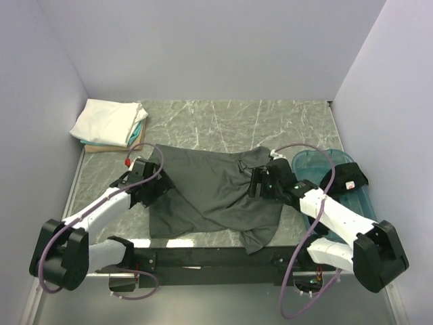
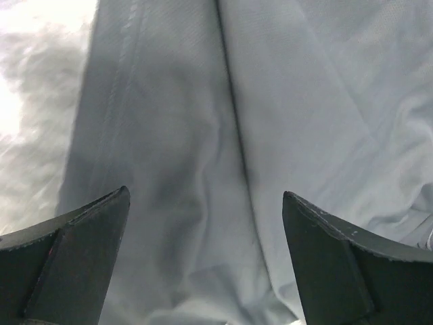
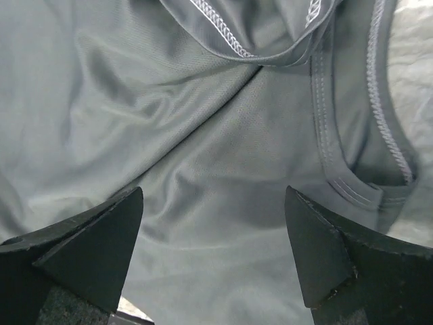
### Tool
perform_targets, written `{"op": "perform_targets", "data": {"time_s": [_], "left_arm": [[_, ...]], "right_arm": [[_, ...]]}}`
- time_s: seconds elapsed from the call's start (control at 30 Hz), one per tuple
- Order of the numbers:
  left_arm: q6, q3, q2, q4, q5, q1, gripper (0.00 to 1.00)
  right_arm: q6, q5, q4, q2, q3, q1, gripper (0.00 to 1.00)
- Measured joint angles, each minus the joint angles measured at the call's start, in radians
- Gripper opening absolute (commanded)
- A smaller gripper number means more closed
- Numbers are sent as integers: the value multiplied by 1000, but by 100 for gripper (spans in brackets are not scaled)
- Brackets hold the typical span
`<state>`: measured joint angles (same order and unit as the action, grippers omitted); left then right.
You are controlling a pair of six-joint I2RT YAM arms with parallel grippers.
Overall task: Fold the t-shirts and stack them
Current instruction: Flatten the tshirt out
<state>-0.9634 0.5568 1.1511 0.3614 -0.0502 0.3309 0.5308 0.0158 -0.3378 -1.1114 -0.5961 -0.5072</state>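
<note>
A dark charcoal-grey t-shirt point(image 1: 210, 193) lies spread and wrinkled across the middle of the marble table, one corner hanging over the near edge. My left gripper point(image 1: 154, 184) hovers at its left edge, jaws wide open with only grey cloth point(image 2: 203, 169) below them. At the shirt's right side, by the collar, my right gripper point(image 1: 260, 183) also stands open; its view shows the stitched neckline point(image 3: 338, 156) and nothing between the fingers. A folded white t-shirt point(image 1: 105, 120) rests on a teal one point(image 1: 139, 128) at the back left.
A teal plastic bin point(image 1: 338, 179) sits at the right edge with a black garment point(image 1: 345, 177) in it. Purple cables loop over both arms. Grey walls close in the table point(image 1: 270, 122) on three sides.
</note>
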Motion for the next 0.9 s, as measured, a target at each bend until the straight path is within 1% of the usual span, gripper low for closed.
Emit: {"op": "perform_targets", "data": {"time_s": [0.07,0.13,0.23,0.33,0.37,0.4,0.47,0.6,0.7,0.83,0.9], "left_arm": [[0,0,40,-43,14,0,100],[2,6,95,-70,25,0,100],[6,67,179,-96,25,-1,99],[11,140,275,-115,19,-5,100],[12,168,306,-117,19,-8,99],[14,193,333,-125,16,-12,99],[17,254,404,-139,8,-27,100],[34,431,567,-144,-1,-72,99],[56,558,666,-137,-2,-104,99],[85,626,700,-92,-19,-119,99],[90,625,673,-49,-44,-118,99]], "right_arm": [[13,-2,6,-30,4,-1,91],[28,1,22,-96,-5,-2,91],[45,14,35,-200,-19,-2,91],[54,39,41,-293,-89,-1,91],[52,48,48,-349,-133,3,91],[52,49,51,-360,-141,8,91],[47,45,46,-445,-220,34,91],[25,40,66,-590,-374,106,91],[-15,38,42,-720,-541,167,91],[-91,49,-34,-848,-782,199,92],[-125,52,-45,-849,-832,198,93]]}}
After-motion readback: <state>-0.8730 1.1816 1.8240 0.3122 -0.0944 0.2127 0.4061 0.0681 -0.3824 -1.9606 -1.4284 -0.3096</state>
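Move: Over the near half of the grey t-shirt, both hands hang low and open. The shirt's middle lies about 15 cm right and 2 cm back of the left hand, 2 cm below; the folded stack is some 24 cm ahead of that hand and 20 cm left. From the right hand the middle is roughly 12 cm left, 3 cm back and 5 cm down, with a bunched sleeve 8 cm ahead and 1 cm left, and the bin 24 cm right and 2 cm back. Sweeping forward with fingers kept wide open, both hands push the t-shirt out over the table on their fingertips. The right first sinks about 4.5 cm onto the cloth, tipping down slightly, then runs some 22 cm forward, turning a little clockwise and rising again near the end. The left dips barely a centimetre and goes about 18 cm forward. ##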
